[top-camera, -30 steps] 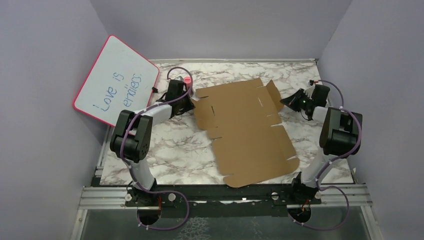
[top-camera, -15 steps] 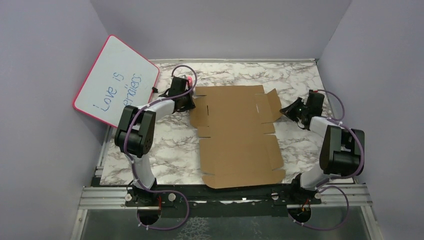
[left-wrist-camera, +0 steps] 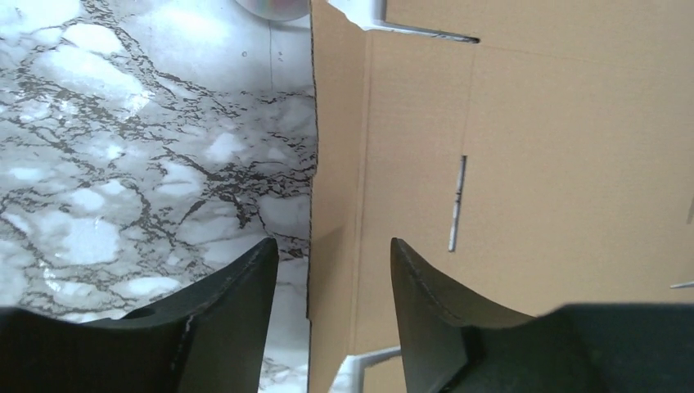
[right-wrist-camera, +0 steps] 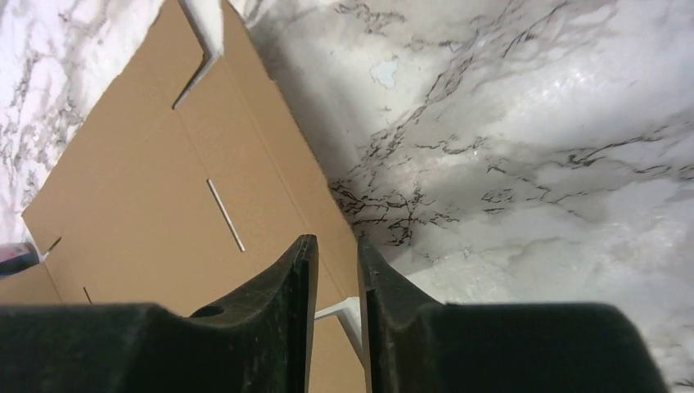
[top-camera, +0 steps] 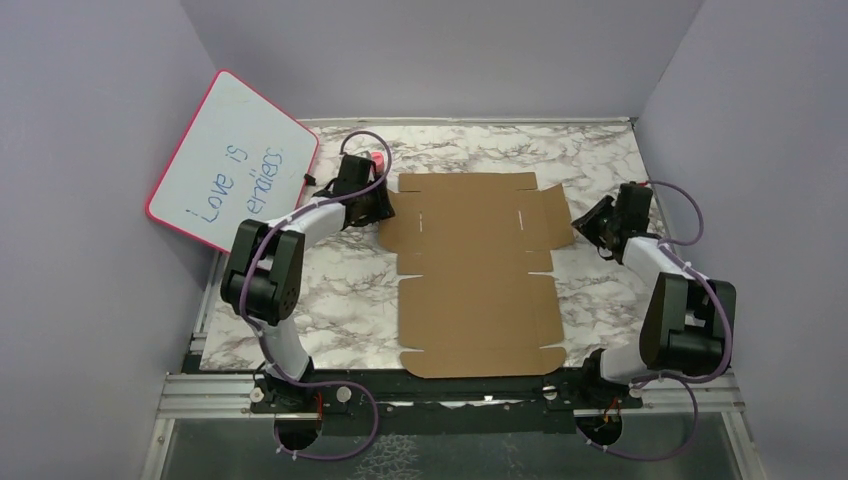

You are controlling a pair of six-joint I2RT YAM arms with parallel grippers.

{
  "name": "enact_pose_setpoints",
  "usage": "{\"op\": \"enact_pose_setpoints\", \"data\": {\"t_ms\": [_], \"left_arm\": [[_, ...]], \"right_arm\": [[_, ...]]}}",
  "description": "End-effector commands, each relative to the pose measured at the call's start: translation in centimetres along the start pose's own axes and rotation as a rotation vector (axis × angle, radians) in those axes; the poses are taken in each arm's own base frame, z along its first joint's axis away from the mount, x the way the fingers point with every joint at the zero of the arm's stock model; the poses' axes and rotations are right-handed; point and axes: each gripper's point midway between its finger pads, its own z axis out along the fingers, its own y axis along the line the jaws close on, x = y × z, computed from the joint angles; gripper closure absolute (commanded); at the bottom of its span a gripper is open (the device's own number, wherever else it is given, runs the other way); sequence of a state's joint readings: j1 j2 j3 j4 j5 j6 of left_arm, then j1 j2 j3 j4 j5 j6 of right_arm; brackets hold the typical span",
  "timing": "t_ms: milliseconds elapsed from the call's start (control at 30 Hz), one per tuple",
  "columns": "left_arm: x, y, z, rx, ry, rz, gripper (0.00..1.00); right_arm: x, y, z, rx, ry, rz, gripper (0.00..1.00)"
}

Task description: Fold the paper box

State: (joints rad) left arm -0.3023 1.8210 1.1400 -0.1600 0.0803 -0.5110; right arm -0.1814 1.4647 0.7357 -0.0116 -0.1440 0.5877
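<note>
The paper box [top-camera: 475, 285] is a flat brown cardboard sheet with flaps and slits, lying square on the marble table. My left gripper [top-camera: 384, 208] is at the sheet's far left flap. In the left wrist view the left gripper [left-wrist-camera: 333, 244] is open, and the flap's edge [left-wrist-camera: 335, 188] runs between the fingers without touching them. My right gripper [top-camera: 586, 222] is at the far right flap. In the right wrist view the right gripper [right-wrist-camera: 335, 240] is open only a narrow gap, astride the edge of the cardboard [right-wrist-camera: 164, 205].
A pink-framed whiteboard [top-camera: 232, 160] with handwriting leans against the left wall. A small pink object [top-camera: 377, 158] sits just behind the left gripper. Purple walls close in the table on three sides. The metal rail [top-camera: 450, 390] runs along the near edge.
The sheet swung from skewed to square with its far right flap still bent up. Both grippers went from shut on the flaps to open.
</note>
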Motion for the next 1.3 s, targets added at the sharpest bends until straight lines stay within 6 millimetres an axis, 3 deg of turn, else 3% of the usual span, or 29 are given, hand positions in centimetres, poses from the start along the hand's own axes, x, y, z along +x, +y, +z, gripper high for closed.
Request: {"op": "enact_pose_setpoints", "data": {"t_ms": [0, 133, 300, 467, 600, 767, 867, 1100, 1267], "left_arm": [[-1.8, -1.1, -2.5, 0.025, -0.075, 0.008, 0.42], [-2.7, -1.2, -4.3, 0.019, -0.120, 0.017, 0.34], [-4.3, -3.8, -6.2, 0.062, -0.184, 0.062, 0.30], [-4.7, -7.8, -5.6, 0.099, -0.210, 0.133, 0.27], [-4.6, -8.6, -4.2, 0.106, -0.197, 0.135, 0.25], [-5.2, -9.0, -2.7, 0.112, -0.201, 0.143, 0.23], [-5.6, -9.4, -1.8, 0.115, -0.200, 0.142, 0.23], [-6.5, -9.7, 0.7, 0.087, -0.192, 0.158, 0.22], [-7.1, -9.6, 2.4, 0.060, -0.185, 0.182, 0.22]], "right_arm": [[-2.6, 0.6, -1.6, 0.011, -0.094, -0.052, 0.68], [-4.2, 2.8, -2.4, -0.070, -0.128, -0.098, 0.52], [-4.7, 8.4, -3.3, -0.300, -0.157, -0.181, 0.38], [-2.1, 14.7, -3.0, -0.581, -0.074, -0.268, 0.29], [1.7, 17.0, -1.0, -0.615, 0.040, -0.318, 0.27], [4.8, 14.7, 2.5, -0.506, 0.145, -0.300, 0.26], [6.5, 12.6, 3.5, -0.429, 0.209, -0.291, 0.26], [9.6, 7.3, 3.6, -0.215, 0.330, -0.282, 0.23], [10.4, 4.2, 2.6, -0.097, 0.328, -0.289, 0.20]]}}
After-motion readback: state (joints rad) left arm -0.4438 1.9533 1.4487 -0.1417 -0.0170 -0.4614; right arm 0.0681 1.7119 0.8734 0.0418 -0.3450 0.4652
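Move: The left hand, fingers straddling the outer edge of the box's left side flap, has the middle of the far flap about 8 cm ahead and 18 cm right; the left slit lies level ahead-wise and some 7 cm right, the pink-capped bottle 8 cm ahead and 2 cm left. From the right hand the right slit is about 2 cm ahead, 12 cm left and 3 cm below, with the right side flap 2 cm ahead and 4 cm left. Both hands leave the box's side flaps and swing in over the cardboard while their fingers go on opening to about three-quarters: the left rises some 9 cm, shifts right, then sinks a little and reaches forward about 6 cm towards the far flap, tilting its fingers more forward. The right rises about 8 cm as it sweeps some 14 cm left over the right side flap, turning nearly 30 degrees counter-clockwise, then sinks about 10 cm and eases back to bring its spread fingertips close to the cardboard at the right slit. ##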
